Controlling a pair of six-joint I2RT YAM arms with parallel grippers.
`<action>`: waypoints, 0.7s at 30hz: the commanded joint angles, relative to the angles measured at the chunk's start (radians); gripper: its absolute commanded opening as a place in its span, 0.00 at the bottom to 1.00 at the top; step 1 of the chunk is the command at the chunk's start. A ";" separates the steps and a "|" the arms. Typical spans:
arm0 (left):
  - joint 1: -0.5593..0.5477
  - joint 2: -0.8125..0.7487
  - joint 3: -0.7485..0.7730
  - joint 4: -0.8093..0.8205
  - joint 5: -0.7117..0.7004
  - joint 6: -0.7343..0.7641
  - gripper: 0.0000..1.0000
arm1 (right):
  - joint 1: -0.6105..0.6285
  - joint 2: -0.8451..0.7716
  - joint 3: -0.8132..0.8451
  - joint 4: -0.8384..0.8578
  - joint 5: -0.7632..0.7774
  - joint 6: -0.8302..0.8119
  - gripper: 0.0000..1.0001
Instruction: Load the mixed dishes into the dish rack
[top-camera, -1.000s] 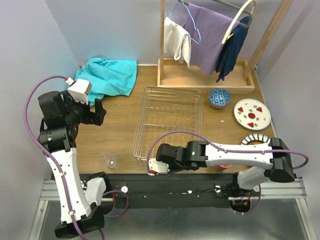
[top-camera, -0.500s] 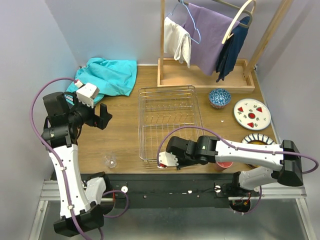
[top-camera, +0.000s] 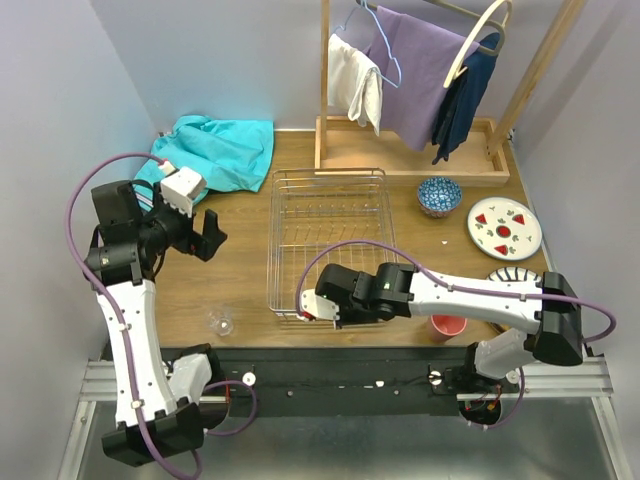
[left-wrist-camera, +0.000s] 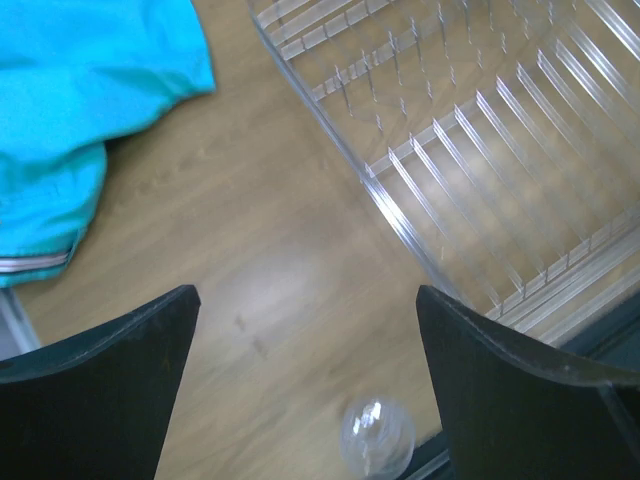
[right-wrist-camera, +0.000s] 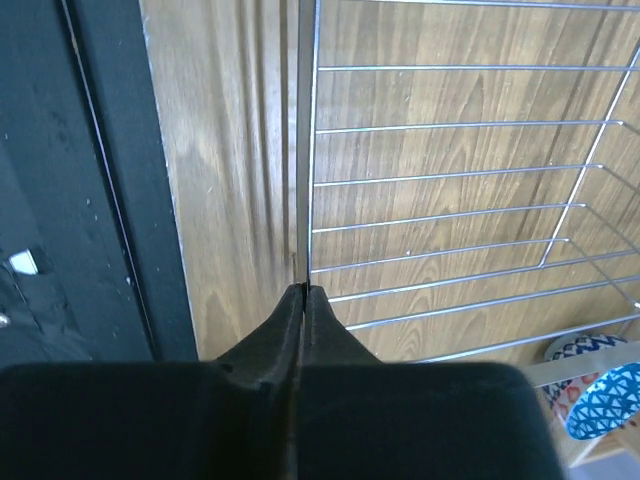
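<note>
The silver wire dish rack (top-camera: 330, 232) lies flat on the wooden table, with nothing in it. My right gripper (top-camera: 309, 312) is shut on the thin wire of the rack's near rim (right-wrist-camera: 305, 150), its fingertips pinched together at that wire (right-wrist-camera: 303, 288). My left gripper (top-camera: 205, 236) hangs open above bare wood to the left of the rack (left-wrist-camera: 480, 170). The small clear glass (top-camera: 221, 322) stands near the table's front edge, below the open fingers (left-wrist-camera: 377, 437). To the right of the rack are the blue-patterned bowl (top-camera: 439, 195), the white fruit plate (top-camera: 503, 227), the striped-rim plates (top-camera: 512, 276) and the pink cup (top-camera: 448, 326).
A teal cloth (top-camera: 215, 150) lies bunched at the back left, also in the left wrist view (left-wrist-camera: 80, 90). The wooden clothes rack (top-camera: 410, 160) with hanging garments fills the back right. A black rail (right-wrist-camera: 110, 170) runs along the table's near edge.
The right gripper has swung the rack's near end right, then back left, and the rack now lies square and farther back. The left gripper has drifted slightly right.
</note>
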 joint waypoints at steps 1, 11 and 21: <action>-0.005 0.092 0.130 -0.363 -0.012 0.353 0.98 | -0.008 0.006 0.047 0.038 0.045 0.044 0.25; -0.005 0.040 -0.055 -0.594 -0.394 0.870 0.98 | -0.054 -0.009 0.275 0.037 0.086 0.119 0.82; -0.009 0.114 -0.213 -0.473 -0.250 0.840 0.72 | -0.343 0.257 0.696 0.114 -0.057 0.440 0.99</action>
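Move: The glass stands about 12 cm back from the left hand, level with it sideways and some 25 cm below. From that hand the dish rack's middle is roughly 6 cm ahead and 23 cm right, 23 cm down. The right hand is shut on the rack's near rail, the rack's middle some 17 cm ahead and 4 cm left, slightly lower; the red cup stands about 19 cm to that hand's right, level with it fore and aft, some 7 cm lower. The right hand opens wide and lets go of the dish rack's near rail, rising about 14 cm and swinging forward and somewhat left over the rack, turning clockwise as it goes. Meanwhile the left hand sinks some 15 cm towards the glass while drawing back and left, tipping its fingers down, rolling left side up and turning clockwise, its fingers starting to narrow but still well open and touching nothing. ##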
